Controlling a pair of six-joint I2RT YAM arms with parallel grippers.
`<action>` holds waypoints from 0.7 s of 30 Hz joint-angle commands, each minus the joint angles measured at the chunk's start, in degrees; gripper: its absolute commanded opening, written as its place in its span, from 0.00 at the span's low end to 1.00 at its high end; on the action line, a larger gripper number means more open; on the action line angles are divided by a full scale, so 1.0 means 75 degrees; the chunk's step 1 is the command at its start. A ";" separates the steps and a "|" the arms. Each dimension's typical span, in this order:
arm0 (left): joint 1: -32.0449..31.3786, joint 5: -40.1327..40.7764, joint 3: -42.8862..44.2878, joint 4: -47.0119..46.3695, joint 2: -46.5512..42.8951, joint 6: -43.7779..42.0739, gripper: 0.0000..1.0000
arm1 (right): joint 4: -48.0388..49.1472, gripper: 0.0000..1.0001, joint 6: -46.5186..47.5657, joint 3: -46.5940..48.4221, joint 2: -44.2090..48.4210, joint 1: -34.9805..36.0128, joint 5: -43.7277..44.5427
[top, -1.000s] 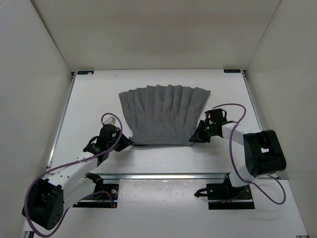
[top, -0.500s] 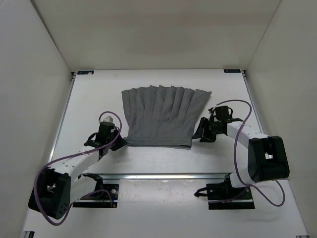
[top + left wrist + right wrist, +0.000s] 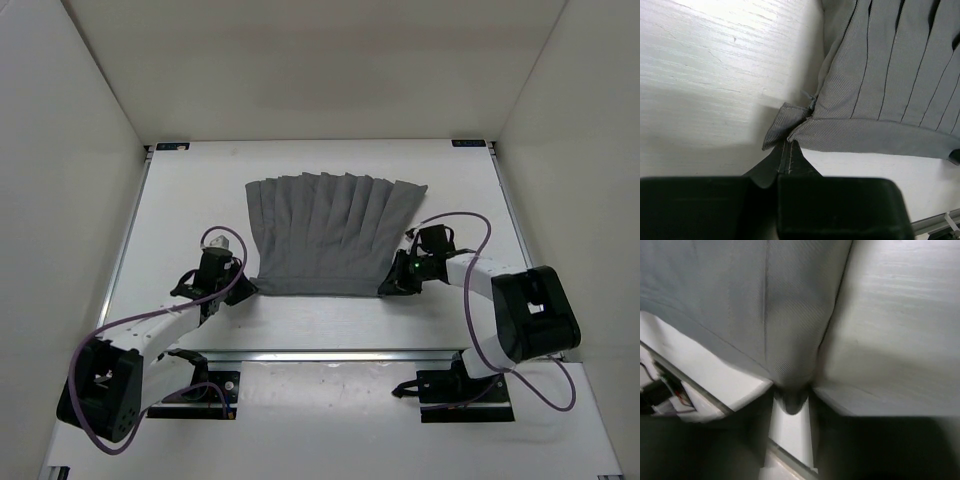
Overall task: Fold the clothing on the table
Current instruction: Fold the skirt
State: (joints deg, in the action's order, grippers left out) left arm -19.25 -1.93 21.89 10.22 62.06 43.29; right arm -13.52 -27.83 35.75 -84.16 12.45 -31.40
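The dark grey pleated clothing (image 3: 330, 235) lies spread flat on the white table (image 3: 190, 200), hem side far and narrow band near. My left gripper (image 3: 245, 287) is shut on its near-left corner; in the left wrist view the fingertips (image 3: 785, 150) pinch a stitched fold of the clothing (image 3: 890, 75). My right gripper (image 3: 388, 283) sits at the near-right corner. In the right wrist view the clothing (image 3: 740, 300) pokes its corner tip between the right gripper's (image 3: 791, 402) fingers. They are almost shut, with white table showing in the gap.
White upright walls (image 3: 80, 150) enclose the table on three sides. A metal rail (image 3: 330, 354) runs along the near edge, in front of both arm bases. Purple cables (image 3: 470, 225) loop beside each arm.
My right gripper let go of the near-right corner, drew back to the right, then came back onto that corner with its fingers almost shut. The left gripper kept its hold.
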 commanded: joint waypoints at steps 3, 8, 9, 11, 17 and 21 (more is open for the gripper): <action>0.0081 -0.0176 -0.0037 -0.0098 -0.0177 -0.0193 0.00 | 0.0116 0.00 -0.0039 -0.0044 -0.0287 0.0098 0.0224; 0.0304 -0.0315 0.0981 0.0265 -0.0318 -0.0498 0.00 | -0.1439 0.00 0.0697 0.1206 0.0440 -0.0451 0.0705; 0.0397 -0.0467 0.1506 0.0324 -0.0272 -0.0579 0.00 | -0.1815 0.00 0.0874 0.1512 0.0545 -0.0476 0.0787; 0.0387 -0.0410 0.2492 0.0651 -0.0108 -0.0732 0.00 | -0.2307 0.00 0.1143 0.2704 0.0639 -0.0628 0.0811; 0.0175 -0.0199 0.5561 0.1368 -0.0036 -0.1154 0.00 | -0.3212 0.00 0.1485 0.5274 0.1119 -0.0675 0.0835; 0.0164 -0.0047 0.6490 0.1825 -0.0504 -0.1318 0.00 | -0.3704 0.00 0.1555 0.6213 0.1693 -0.0804 0.0637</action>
State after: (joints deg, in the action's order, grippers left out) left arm -17.76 -4.45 66.32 19.55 61.98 35.68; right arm -35.53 -17.91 78.72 -75.16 7.42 -26.02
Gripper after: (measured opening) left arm 0.012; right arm 0.027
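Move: At the skirt's near edge, the left hand still holds the left waist corner, while the right waist corner lies between the right hand's part-open fingers, roughly 27 cm to the left hand's right and level with it. The flat skirt's middle is some 14 cm ahead and 17 cm right of the left hand, or 14 cm ahead and 10 cm left of the right. The far hem's middle lies about 28 cm ahead of both, 17 cm right of the left hand and 10 cm left of the right, all barely below them. Pinching the right waist corner shut first, the right hand then rises together with the left, slowly at the start and then fast: up about 25 cm on the right and nearly 30 cm on the left, while both carry the waist edge some 11 cm forward over the skirt. Both wrists tip the fingers up by roughly 35 degrees, and both grips stay closed. ##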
